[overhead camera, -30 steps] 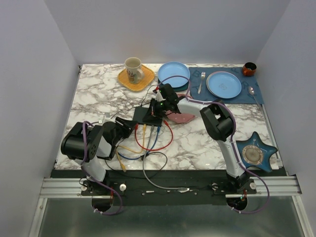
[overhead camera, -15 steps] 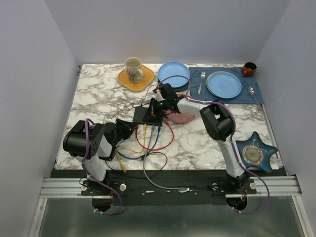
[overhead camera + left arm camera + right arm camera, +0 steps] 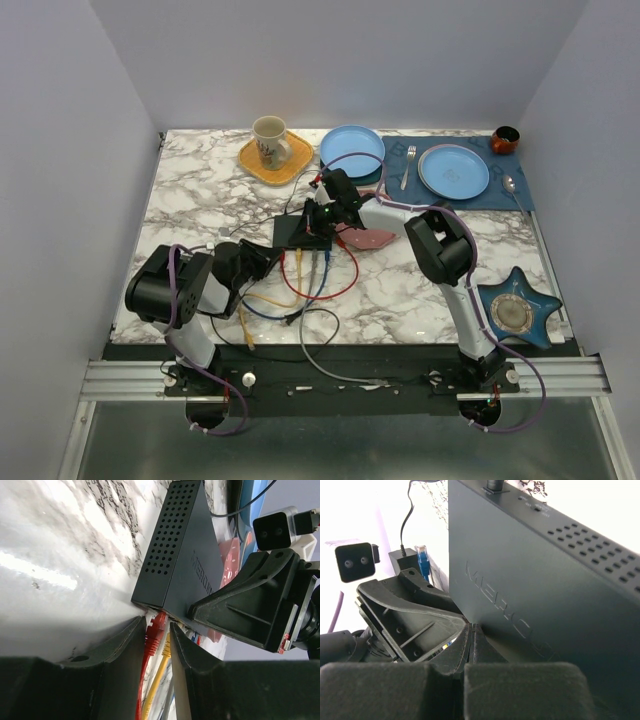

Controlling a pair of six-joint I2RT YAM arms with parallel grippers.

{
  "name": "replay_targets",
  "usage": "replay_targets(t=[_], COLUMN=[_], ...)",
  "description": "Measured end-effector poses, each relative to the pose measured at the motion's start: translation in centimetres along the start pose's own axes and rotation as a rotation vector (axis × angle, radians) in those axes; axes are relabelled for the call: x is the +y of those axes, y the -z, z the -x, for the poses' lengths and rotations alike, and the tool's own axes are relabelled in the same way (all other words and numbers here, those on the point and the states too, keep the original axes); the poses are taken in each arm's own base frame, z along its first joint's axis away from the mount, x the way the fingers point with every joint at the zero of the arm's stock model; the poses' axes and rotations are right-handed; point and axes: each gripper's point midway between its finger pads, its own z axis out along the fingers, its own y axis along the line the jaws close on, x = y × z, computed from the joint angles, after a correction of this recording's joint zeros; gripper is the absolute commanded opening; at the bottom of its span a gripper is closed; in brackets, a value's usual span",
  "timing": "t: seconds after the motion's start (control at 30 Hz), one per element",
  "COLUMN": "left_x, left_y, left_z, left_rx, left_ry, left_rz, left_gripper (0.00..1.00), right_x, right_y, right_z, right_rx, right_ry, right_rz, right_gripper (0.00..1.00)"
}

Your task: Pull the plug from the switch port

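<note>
The switch is a flat black box lying mid-table, with its sockets facing my arms. Red, yellow and blue cables run out of its near edge. In the left wrist view the switch shows its perforated side, and a red plug sits in the corner port with a yellow plug beside it. My left gripper straddles the red plug, jaws narrowly open, one finger against the red plug. My right gripper is shut, its tips pressed down on the switch top.
Loose red, blue, yellow and black cables loop between the switch and the near edge. A pink plate lies right of the switch. At the back are a mug, blue plates and a place mat. A star dish sits front right.
My left gripper has stayed at the switch's near edge and its jaws have narrowed around the red plug. The right arm has stayed on the switch.
</note>
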Motion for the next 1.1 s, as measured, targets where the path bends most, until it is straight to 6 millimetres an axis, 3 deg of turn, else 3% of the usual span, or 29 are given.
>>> replay_targets(t=[0.23, 0.63, 1.1], left_x=[-0.08, -0.4, -0.47], left_y=[-0.32, -0.45, -0.32], left_z=[-0.3, -0.3, -0.34], left_rx=[0.018, 0.02, 0.012], left_ry=[-0.002, -0.003, 0.006], left_rz=[0.038, 0.033, 0.009], left_gripper=[0.27, 0.0, 0.0], right_x=[0.0, -0.03, -0.03], right_y=[0.0, -0.01, -0.01], right_z=[-0.01, -0.02, -0.02], right_rx=[0.0, 0.001, 0.001], right_ry=[0.0, 0.0, 0.0], right_rz=[0.0, -0.001, -0.001], right_gripper=[0.01, 0.01, 0.01])
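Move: The red plug sits at the left hand's parted fingertips, about 1 cm ahead and 1 cm to the right, at their height. The switch's middle is some 5 cm ahead and 5 cm right, with the yellow plug in its near edge roughly 4 cm right and 1 cm ahead. From the right hand, whose shut fingers rest on the switch top, the red plug lies about 5 cm back, 6 cm left and 2 cm lower. The left fingers close almost fully to pinch the red plug, edging about 0.5 cm right; the right hand stays on the switch. ##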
